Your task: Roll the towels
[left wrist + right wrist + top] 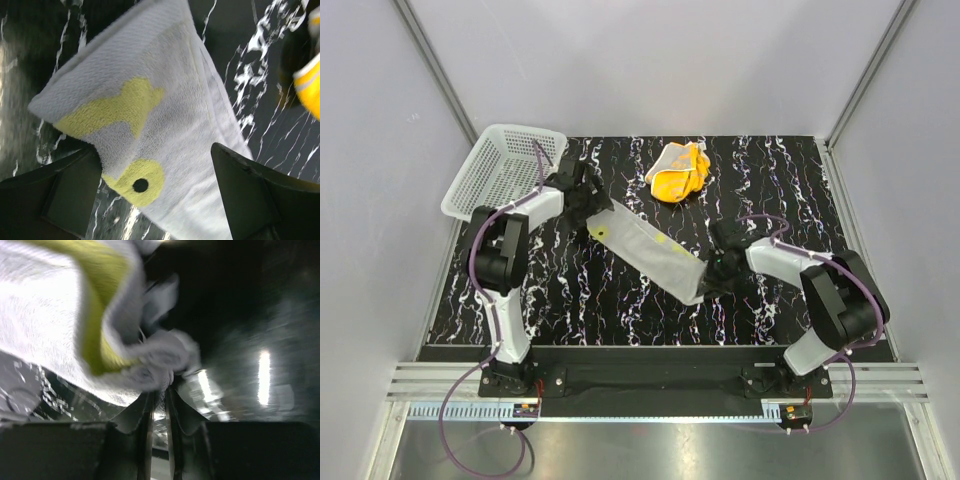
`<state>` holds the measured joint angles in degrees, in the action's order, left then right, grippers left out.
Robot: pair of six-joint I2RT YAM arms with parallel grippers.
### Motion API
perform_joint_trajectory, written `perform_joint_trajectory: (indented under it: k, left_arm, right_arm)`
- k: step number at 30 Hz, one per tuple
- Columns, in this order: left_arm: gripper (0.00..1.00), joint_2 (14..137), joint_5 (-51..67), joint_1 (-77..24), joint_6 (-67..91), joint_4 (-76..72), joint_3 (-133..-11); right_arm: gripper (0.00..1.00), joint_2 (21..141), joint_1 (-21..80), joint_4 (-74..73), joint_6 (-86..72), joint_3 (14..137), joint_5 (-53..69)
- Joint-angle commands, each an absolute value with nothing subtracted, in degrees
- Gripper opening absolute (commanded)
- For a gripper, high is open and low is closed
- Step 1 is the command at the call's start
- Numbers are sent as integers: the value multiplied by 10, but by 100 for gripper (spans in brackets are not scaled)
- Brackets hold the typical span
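Note:
A pale towel (650, 250) with yellow marks lies stretched in a long diagonal strip between my two grippers. My left gripper (588, 212) is at its far left end. In the left wrist view its jaws stand wide open (155, 152), with the towel (165, 100) between and beyond the fingers and apart from both pads. My right gripper (716, 276) is at the near right end, its fingers almost together (160, 392) and pinching a bunched corner of the towel (155, 365). The orange towel (678, 170) lies crumpled at the back middle, touched by neither gripper, and shows at the right edge (310, 85) of the left wrist view.
A white mesh basket (505, 165) sits tilted at the back left corner, just behind my left arm. The black marbled tabletop (790, 180) is walled in by grey panels on three sides.

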<state>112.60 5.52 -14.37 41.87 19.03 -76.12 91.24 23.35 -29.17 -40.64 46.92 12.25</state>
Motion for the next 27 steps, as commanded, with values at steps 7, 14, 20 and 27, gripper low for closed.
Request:
perform_joint_trajectory:
  k: [7, 14, 20, 27]
  left_arm:
    - [92, 1162, 43, -118, 394, 247, -846]
    - [92, 1129, 25, -109, 370, 268, -850]
    - [92, 1048, 4, -126, 356, 277, -824]
    - [92, 941, 1, -189, 345, 279, -757]
  right_arm:
    - [53, 890, 291, -320, -489, 453, 72]
    - [72, 733, 303, -377, -529, 403, 65]
    - [74, 650, 304, -384, -536, 386, 23]
    - [70, 732, 285, -315, -506, 403, 4]
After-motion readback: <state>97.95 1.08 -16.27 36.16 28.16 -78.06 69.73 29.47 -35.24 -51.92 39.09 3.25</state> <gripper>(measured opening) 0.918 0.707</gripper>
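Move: The grey folded towel strip lies diagonally: its left end is under the open left hand, about 3 cm below, and its right end is still pinched in the right fingers. From the left hand the orange towel is some 8 cm ahead and 17 cm to the right, the white basket about 6 cm ahead and 20 cm to the left. From the right hand the orange towel lies roughly 26 cm ahead and 5 cm to the left. Right hand releases the towel end, retreating back and up; left sweeps left about 3 cm, then rises 10. ##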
